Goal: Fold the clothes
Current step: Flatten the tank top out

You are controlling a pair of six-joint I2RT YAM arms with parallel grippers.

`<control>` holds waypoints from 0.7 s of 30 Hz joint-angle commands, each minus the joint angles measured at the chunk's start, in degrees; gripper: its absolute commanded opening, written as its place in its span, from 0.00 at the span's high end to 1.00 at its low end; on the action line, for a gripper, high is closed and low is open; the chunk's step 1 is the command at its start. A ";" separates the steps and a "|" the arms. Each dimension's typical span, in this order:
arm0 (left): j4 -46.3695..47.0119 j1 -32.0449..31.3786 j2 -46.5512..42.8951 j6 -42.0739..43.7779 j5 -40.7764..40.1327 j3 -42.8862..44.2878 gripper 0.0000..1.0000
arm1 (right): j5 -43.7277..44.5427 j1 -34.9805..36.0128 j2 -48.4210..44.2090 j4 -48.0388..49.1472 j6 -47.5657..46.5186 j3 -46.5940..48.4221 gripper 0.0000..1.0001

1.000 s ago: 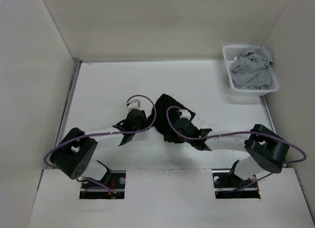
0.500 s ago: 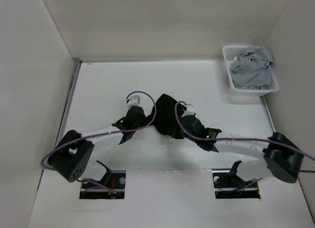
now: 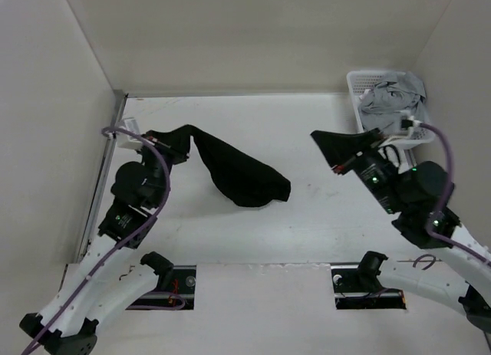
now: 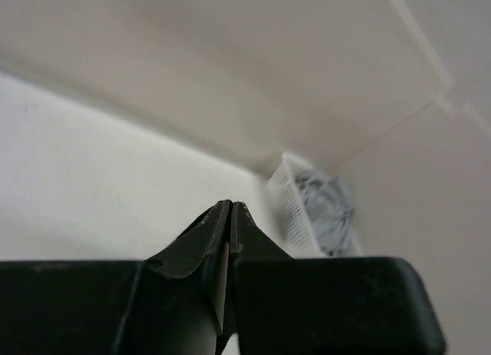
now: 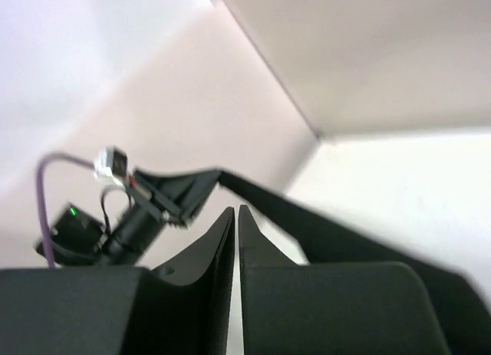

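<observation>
The clothes (image 3: 238, 175), a plain black garment, hang in a sagging swag over the table (image 3: 322, 209). My left gripper (image 3: 184, 140) is raised at the far left and shut on their upper left edge. In the right wrist view the clothes (image 5: 307, 217) stretch away from the left gripper (image 5: 180, 194). In its own view the left gripper (image 4: 231, 204) shows closed fingertips, with the pinched cloth hidden. My right gripper (image 3: 314, 134) is raised at the right, apart from the garment's lower end. Its jaws (image 5: 235, 209) stand shut, with only a thin slit and no cloth between them.
A white basket (image 3: 357, 113) holding a light grey garment (image 3: 391, 110) stands in the far right corner, just behind my right arm. It also shows in the left wrist view as the basket (image 4: 285, 194) with grey cloth (image 4: 326, 213). Walls close the table's left, right and far sides.
Both grippers closed at the table's middle, then rose and swung apart. The left carried the clothes up and to the far left. The right moved up and right without them.
</observation>
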 commanded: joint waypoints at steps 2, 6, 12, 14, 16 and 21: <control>-2.14 -0.81 -0.20 2.70 -2.52 6.93 1.00 | 2.83 0.00 1.07 -4.37 -5.99 5.26 0.91; -1.70 -3.36 2.70 2.70 -1.73 8.87 1.00 | 1.08 1.49 7.65 -3.51 -1.52 -4.73 0.83; -1.35 -3.63 2.71 4.63 -4.89 8.26 1.00 | -1.73 0.36 22.77 10.54 5.35 -19.87 0.48; -1.00 -3.45 2.62 5.07 -4.98 7.65 1.00 | -3.74 -1.48 29.00 15.55 5.44 -21.54 0.40; -1.00 -3.36 2.71 5.42 -5.07 7.12 1.00 | -6.64 -3.85 35.15 18.98 6.14 -21.72 0.37; -0.30 -2.31 2.01 5.34 -6.73 5.01 0.99 | -6.31 -7.64 45.27 22.51 9.04 -20.50 0.40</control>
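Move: The tank top hangs from the closed left fingers by its upper left corner. Its loose end, not held by the right hand, lies about 5 cm ahead of the right hand, 4 cm to its left and some 38 cm below. From the left hand that same end is roughly 20 cm to the right, 4 cm back and 30 cm below. The laundry basket stands around 30 cm ahead of the right hand, 28 cm to its right and 36 cm below. Towards the tank top's loose end the right hand dives about 40 cm after a brief 5 cm rise, drifting some 7 cm forward and 5 cm left as the fingers tip steeply down and open wide, stopping low over the table just short of the cloth. The left hand keeps its pinch, bobbing up about 6 cm and sinking most of the way back. ##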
